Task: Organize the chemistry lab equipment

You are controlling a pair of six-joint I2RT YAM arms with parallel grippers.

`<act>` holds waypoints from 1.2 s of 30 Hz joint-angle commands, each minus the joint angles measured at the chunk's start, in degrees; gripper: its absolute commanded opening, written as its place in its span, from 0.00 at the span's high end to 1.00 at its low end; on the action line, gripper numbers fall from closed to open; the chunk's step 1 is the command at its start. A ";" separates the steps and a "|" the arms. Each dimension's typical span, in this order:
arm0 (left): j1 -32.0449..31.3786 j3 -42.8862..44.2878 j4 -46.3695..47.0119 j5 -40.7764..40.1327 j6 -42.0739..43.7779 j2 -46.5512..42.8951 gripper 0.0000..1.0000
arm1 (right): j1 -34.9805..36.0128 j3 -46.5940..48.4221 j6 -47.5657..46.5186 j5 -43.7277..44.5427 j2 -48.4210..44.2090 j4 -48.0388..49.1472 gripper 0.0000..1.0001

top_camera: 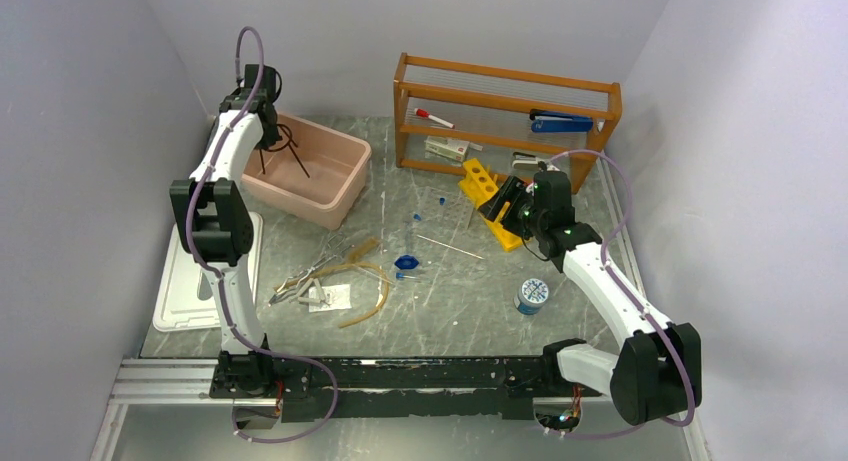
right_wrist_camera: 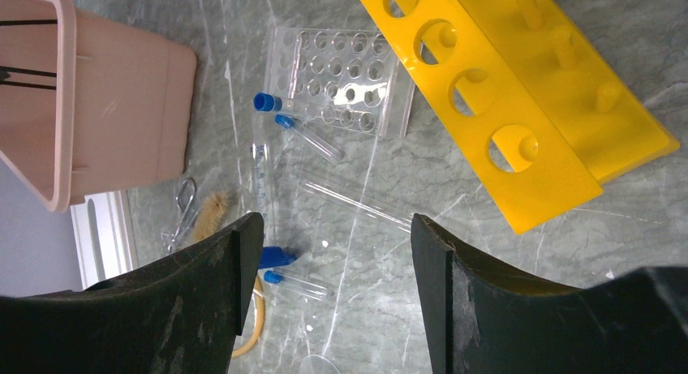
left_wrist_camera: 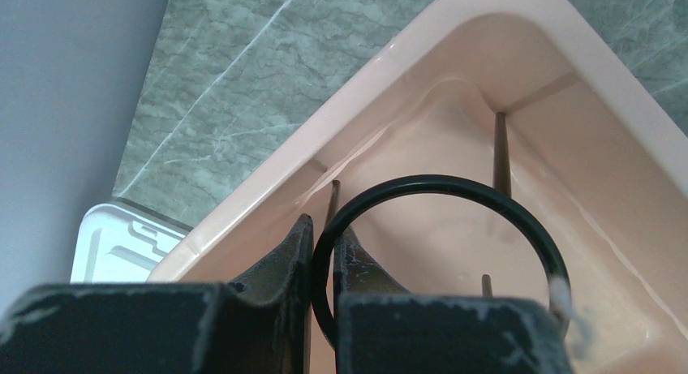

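Note:
My left gripper (top_camera: 266, 116) (left_wrist_camera: 324, 228) is shut on the rim of the black wire ring stand (top_camera: 297, 161) (left_wrist_camera: 438, 182). It holds the stand inside the pink tub (top_camera: 335, 196) (left_wrist_camera: 389, 106), legs pointing down; whether they touch the bottom I cannot tell. My right gripper (top_camera: 505, 196) (right_wrist_camera: 333, 228) hangs open and empty above the table by the yellow rack (top_camera: 480, 181) (right_wrist_camera: 519, 90). Blue-capped tubes (right_wrist_camera: 307, 137) (right_wrist_camera: 296, 283) and a thin glass rod (top_camera: 450, 247) lie under it. Silvery tongs (top_camera: 305, 276) and tan tubing (top_camera: 372, 286) lie at mid-table.
A wooden shelf (top_camera: 505, 106) at the back holds a red-capped marker (top_camera: 433, 118) and a blue stapler (top_camera: 560, 123). A clear tube rack (right_wrist_camera: 337, 82) lies next to the yellow rack. A white tray (top_camera: 185, 291) sits at the left edge, a round tin (top_camera: 532, 295) near the right arm.

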 commanded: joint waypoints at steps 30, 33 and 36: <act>1.41 3.08 1.10 2.99 0.02 -2.97 0.51 | -0.06 1.72 -0.19 -0.87 0.76 1.11 0.30; 1.28 2.04 1.40 6.17 0.99 -6.33 0.46 | 0.10 2.31 -1.85 -0.66 0.95 0.37 0.30; 0.53 -1.61 2.97 12.63 1.88 -11.22 0.42 | 1.04 3.36 -3.39 0.35 1.80 -0.59 0.30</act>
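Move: The left hand still pinches the rim of the black ring stand, its legs already down inside the pink bin; the bin's middle is about 10 cm to this hand's right, 3 cm back and 8 cm below. The white lid is some 26 cm back, 6 cm left and 14 cm below, the brush roughly 20 cm back and 25 cm right at table level. From the right hand the bin lies about 17 cm ahead, 42 cm left and 8 cm below. Down about 1.5 cm into the left end of the pink bin, with barely a centimetre of drift to the left, the left hand eases the ring stand lower while its fingers begin to open. They spread to about half their range and let go of the rim, then the hand lifts about 3 cm away from the ring with hardly any wrist turn. ##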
